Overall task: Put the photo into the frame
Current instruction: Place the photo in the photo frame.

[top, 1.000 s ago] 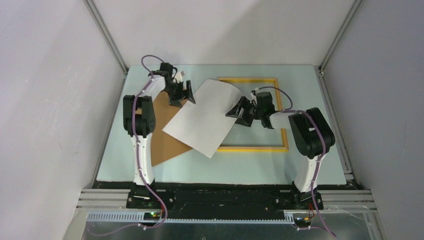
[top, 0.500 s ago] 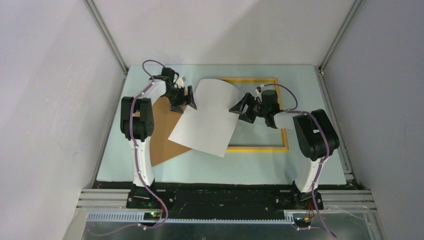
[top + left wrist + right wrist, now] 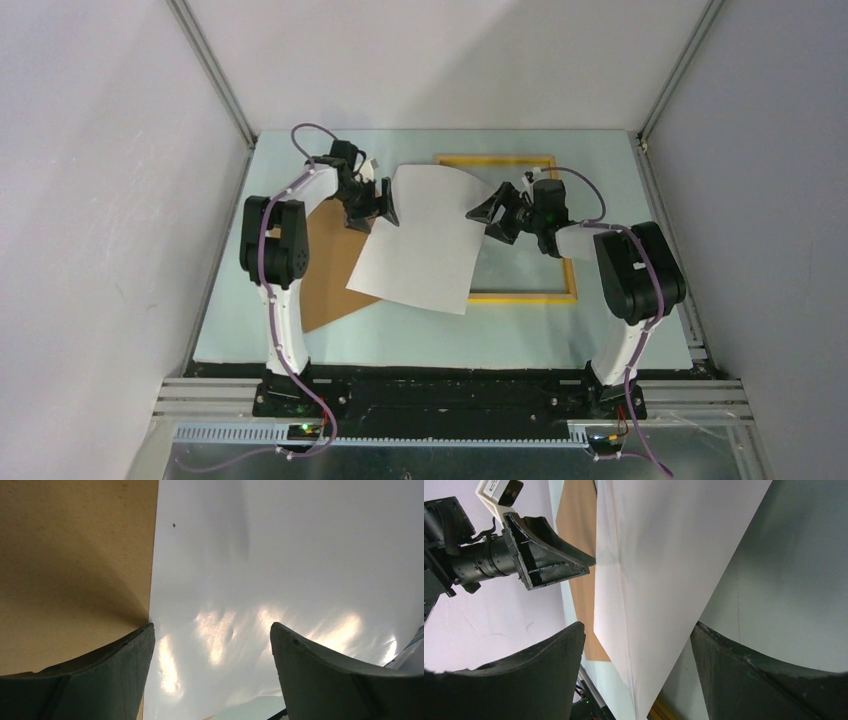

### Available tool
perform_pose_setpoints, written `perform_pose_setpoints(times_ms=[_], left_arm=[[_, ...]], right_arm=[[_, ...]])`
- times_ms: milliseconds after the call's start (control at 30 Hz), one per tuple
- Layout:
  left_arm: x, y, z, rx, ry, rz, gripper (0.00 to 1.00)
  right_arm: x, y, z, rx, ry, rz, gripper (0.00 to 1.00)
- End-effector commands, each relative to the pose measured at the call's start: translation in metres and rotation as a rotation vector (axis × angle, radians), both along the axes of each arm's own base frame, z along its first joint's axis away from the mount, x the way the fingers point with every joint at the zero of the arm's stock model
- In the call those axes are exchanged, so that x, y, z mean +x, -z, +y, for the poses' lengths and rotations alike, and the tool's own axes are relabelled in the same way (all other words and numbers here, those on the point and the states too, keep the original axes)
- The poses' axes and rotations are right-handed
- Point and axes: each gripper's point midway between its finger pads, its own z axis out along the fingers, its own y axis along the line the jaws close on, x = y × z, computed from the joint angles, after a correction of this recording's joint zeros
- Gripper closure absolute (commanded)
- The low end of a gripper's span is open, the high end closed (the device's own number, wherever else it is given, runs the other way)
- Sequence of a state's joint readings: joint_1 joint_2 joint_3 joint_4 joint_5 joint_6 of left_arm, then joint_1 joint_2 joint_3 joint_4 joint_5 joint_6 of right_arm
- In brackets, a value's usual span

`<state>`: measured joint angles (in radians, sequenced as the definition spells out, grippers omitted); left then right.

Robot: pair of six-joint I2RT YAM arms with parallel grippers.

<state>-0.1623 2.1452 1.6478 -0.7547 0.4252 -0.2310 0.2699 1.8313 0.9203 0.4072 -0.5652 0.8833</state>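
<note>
The photo (image 3: pixel 420 245) lies white back up, skewed, its right part over the left side of the yellow-edged frame (image 3: pixel 520 297) and its left part over a brown board. Its far edge bows upward. My left gripper (image 3: pixel 385 205) stands open at the photo's far left edge; in the left wrist view the white sheet (image 3: pixel 275 555) fills the space between the left gripper's (image 3: pixel 212 630) jaws. My right gripper (image 3: pixel 483 212) is open at the photo's far right edge, over the frame. The right wrist view shows the photo (image 3: pixel 659 570) ahead of the right gripper (image 3: pixel 639 627), with nothing clamped.
A brown backing board (image 3: pixel 325 260) lies flat at the left, partly under the photo, seen also as the tan board (image 3: pixel 75 555) beside my left finger. The frame's pane (image 3: pixel 784 580) lies under the right gripper. Grey walls enclose the pale green table (image 3: pixel 600 340).
The photo has slid right and turned, covering more of the frame. The left gripper has moved slightly nearer and the right one slightly right and farther back along with it, both staying open.
</note>
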Motion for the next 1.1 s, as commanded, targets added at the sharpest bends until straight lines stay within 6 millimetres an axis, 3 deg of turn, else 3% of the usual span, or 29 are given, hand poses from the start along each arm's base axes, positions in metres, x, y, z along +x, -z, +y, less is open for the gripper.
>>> perform_pose_setpoints(times_ms=[0,300,467,733,900,1067], left_arm=[[-0.011,-0.010,-0.012,0.004,0.010,-0.009,0.10],[-0.020,-0.017,-0.027,-0.006,0.035,-0.024,0.09],[-0.020,-0.023,-0.040,-0.029,0.051,-0.032,0.10],[-0.026,-0.030,-0.057,-0.074,0.078,-0.028,0.10],[-0.027,-0.036,-0.061,-0.097,0.088,-0.036,0.09],[-0.026,-0.049,-0.064,-0.119,0.111,-0.065,0.08]], right_arm=[[0.006,-0.029,-0.002,0.038,0.017,-0.081,0.19],[0.011,-0.034,-0.011,0.046,0.041,-0.091,0.20],[0.009,-0.026,-0.011,0.030,0.034,-0.082,0.24],[0.012,-0.018,-0.011,0.013,0.020,-0.101,0.52],[0.020,-0.020,-0.024,-0.010,0.018,-0.130,0.72],[0.029,-0.028,-0.044,-0.034,0.019,-0.168,1.00]])
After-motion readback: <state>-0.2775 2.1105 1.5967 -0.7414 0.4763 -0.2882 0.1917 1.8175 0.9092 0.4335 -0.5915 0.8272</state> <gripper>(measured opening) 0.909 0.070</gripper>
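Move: The photo lies white side up with its middle about 12 cm right of the left hand and 5 cm back, a little below; the frame's middle is some 34 cm right and 2 cm back, the cardboard's about 12 cm left and 7 cm back. From the right hand the photo's middle is around 15 cm left, 5 cm back and 4 cm lower, with its right edge near the open fingers; the frame's middle is roughly 8 cm right, 2 cm back, 6 cm below. Rightward and somewhat back, the left hand travels about 6 cm towards the frame, fingers still wide open and a fingertip still on the photo near its left edge, pushing it along. The right hand eases right and slightly up, then shuts its fingers on the photo's right edge, drawing off to the right as they close, some 3 cm in all. ##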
